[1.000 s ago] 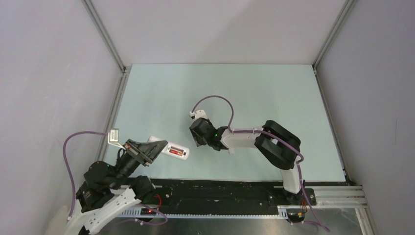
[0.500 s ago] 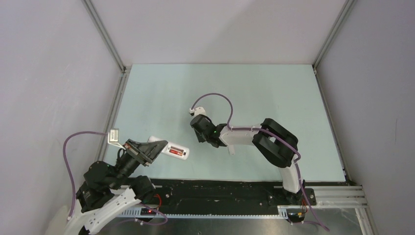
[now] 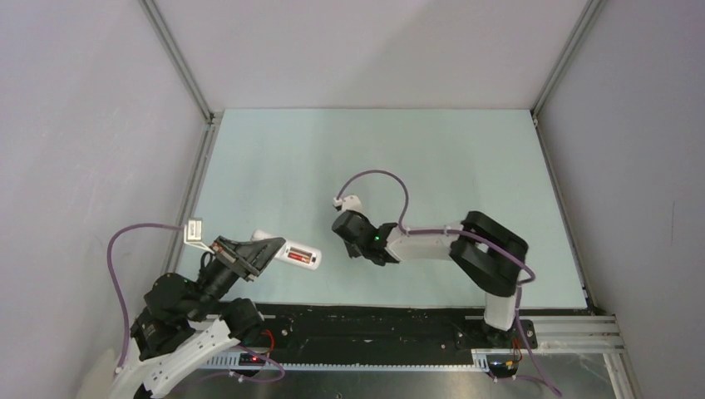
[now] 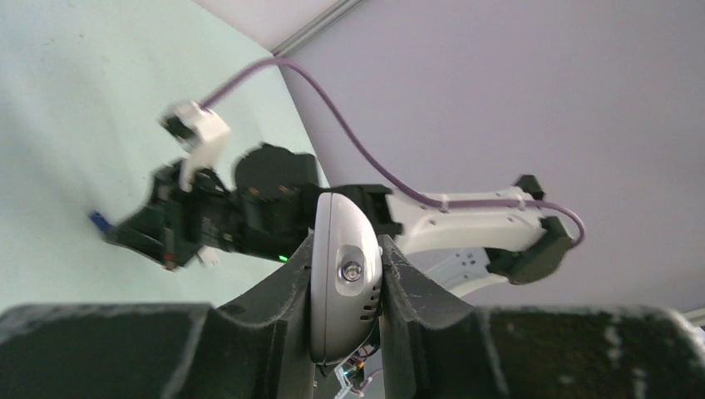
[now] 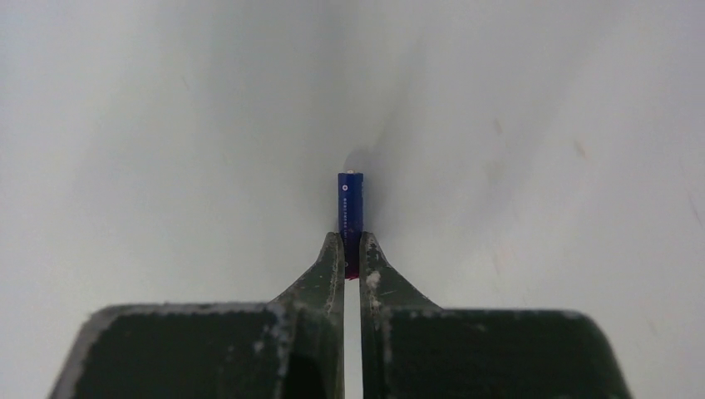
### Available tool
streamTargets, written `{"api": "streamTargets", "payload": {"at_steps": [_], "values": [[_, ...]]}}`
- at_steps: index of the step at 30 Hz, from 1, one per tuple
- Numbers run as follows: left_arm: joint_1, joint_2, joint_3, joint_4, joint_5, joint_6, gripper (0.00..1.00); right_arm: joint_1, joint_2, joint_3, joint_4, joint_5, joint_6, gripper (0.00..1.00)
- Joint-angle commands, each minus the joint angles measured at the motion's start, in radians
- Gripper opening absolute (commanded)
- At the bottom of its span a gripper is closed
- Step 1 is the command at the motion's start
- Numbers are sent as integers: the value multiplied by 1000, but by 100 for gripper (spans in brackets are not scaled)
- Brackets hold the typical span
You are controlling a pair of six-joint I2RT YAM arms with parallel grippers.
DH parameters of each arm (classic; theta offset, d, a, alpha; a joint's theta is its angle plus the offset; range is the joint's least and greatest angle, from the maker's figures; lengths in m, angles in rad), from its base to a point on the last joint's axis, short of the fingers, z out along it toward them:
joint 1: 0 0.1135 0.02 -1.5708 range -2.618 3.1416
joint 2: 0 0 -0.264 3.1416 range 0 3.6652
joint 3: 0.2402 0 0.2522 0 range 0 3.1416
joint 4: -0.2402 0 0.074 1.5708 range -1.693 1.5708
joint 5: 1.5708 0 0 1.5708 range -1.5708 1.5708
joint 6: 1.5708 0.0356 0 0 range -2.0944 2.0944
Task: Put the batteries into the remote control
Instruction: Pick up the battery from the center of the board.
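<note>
My left gripper (image 3: 263,250) is shut on the white remote control (image 3: 293,253) and holds it above the table's near left, its free end pointing right. A red-orange battery (image 3: 302,259) lies in its open bay. In the left wrist view the remote's rounded end (image 4: 346,278) sits clamped between my fingers (image 4: 283,291). My right gripper (image 3: 342,228) hangs to the right of the remote, apart from it. In the right wrist view it (image 5: 350,249) is shut on the end of the dark blue battery (image 5: 350,208), which sticks out past the fingertips. The battery's tip shows in the left wrist view (image 4: 100,221).
The pale green table (image 3: 465,158) is walled by grey panels at the back and both sides. A black rail (image 3: 374,320) runs along the near edge. The right arm's purple cable (image 3: 378,176) loops above its wrist.
My right gripper, holding the blue battery, has shifted a little toward the near edge and to the right. My left gripper and the remote have not moved.
</note>
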State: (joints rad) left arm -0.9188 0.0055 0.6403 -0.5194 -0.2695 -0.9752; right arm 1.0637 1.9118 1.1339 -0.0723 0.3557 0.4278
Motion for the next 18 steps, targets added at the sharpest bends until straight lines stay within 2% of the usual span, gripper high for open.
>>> {"api": "streamTargets", "payload": {"at_steps": [1, 7, 10, 13, 16, 18], "values": [[0, -15, -16, 36, -43, 27, 6, 47, -226, -114, -108, 99, 75, 0], [1, 52, -24, 77, 65, 135, 0, 161, -563, -215, -217, 272, 94, 0], [1, 46, -72, 157, 149, 207, 0, 211, -716, -302, -223, 289, 92, 0], [1, 34, -123, 295, 263, 254, 0, 260, -885, -377, -183, 293, 68, 0], [1, 37, -194, 451, 433, 273, 0, 317, -1003, -458, -157, 343, 34, 0], [1, 49, -227, 549, 497, 275, 0, 344, -1047, -489, -144, 372, 22, 0]]}}
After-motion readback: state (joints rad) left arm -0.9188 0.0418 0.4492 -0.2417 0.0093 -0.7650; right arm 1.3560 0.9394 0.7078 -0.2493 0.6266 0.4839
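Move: The blue battery is already pinched in the right gripper, close above the board. The half-filled slot of the remote control lies about 17 cm back, some 8 cm to the left and roughly 29 cm above; the loose cover lies on the board 5 cm back and 14 cm to the right. From the left hand, gripping the remote, the battery is 15 cm ahead, 11 cm to the right and 29 cm down. Keep the right fingers shut on the battery and draw the hand back and right, low at first, then steeply up, easing level at the end: some 17 cm up in all, tilting the fingertips up towards the remote's slot. Meanwhile swing the still-gripped remote about 5 cm right and slightly down towards the battery, turning it clockwise. ##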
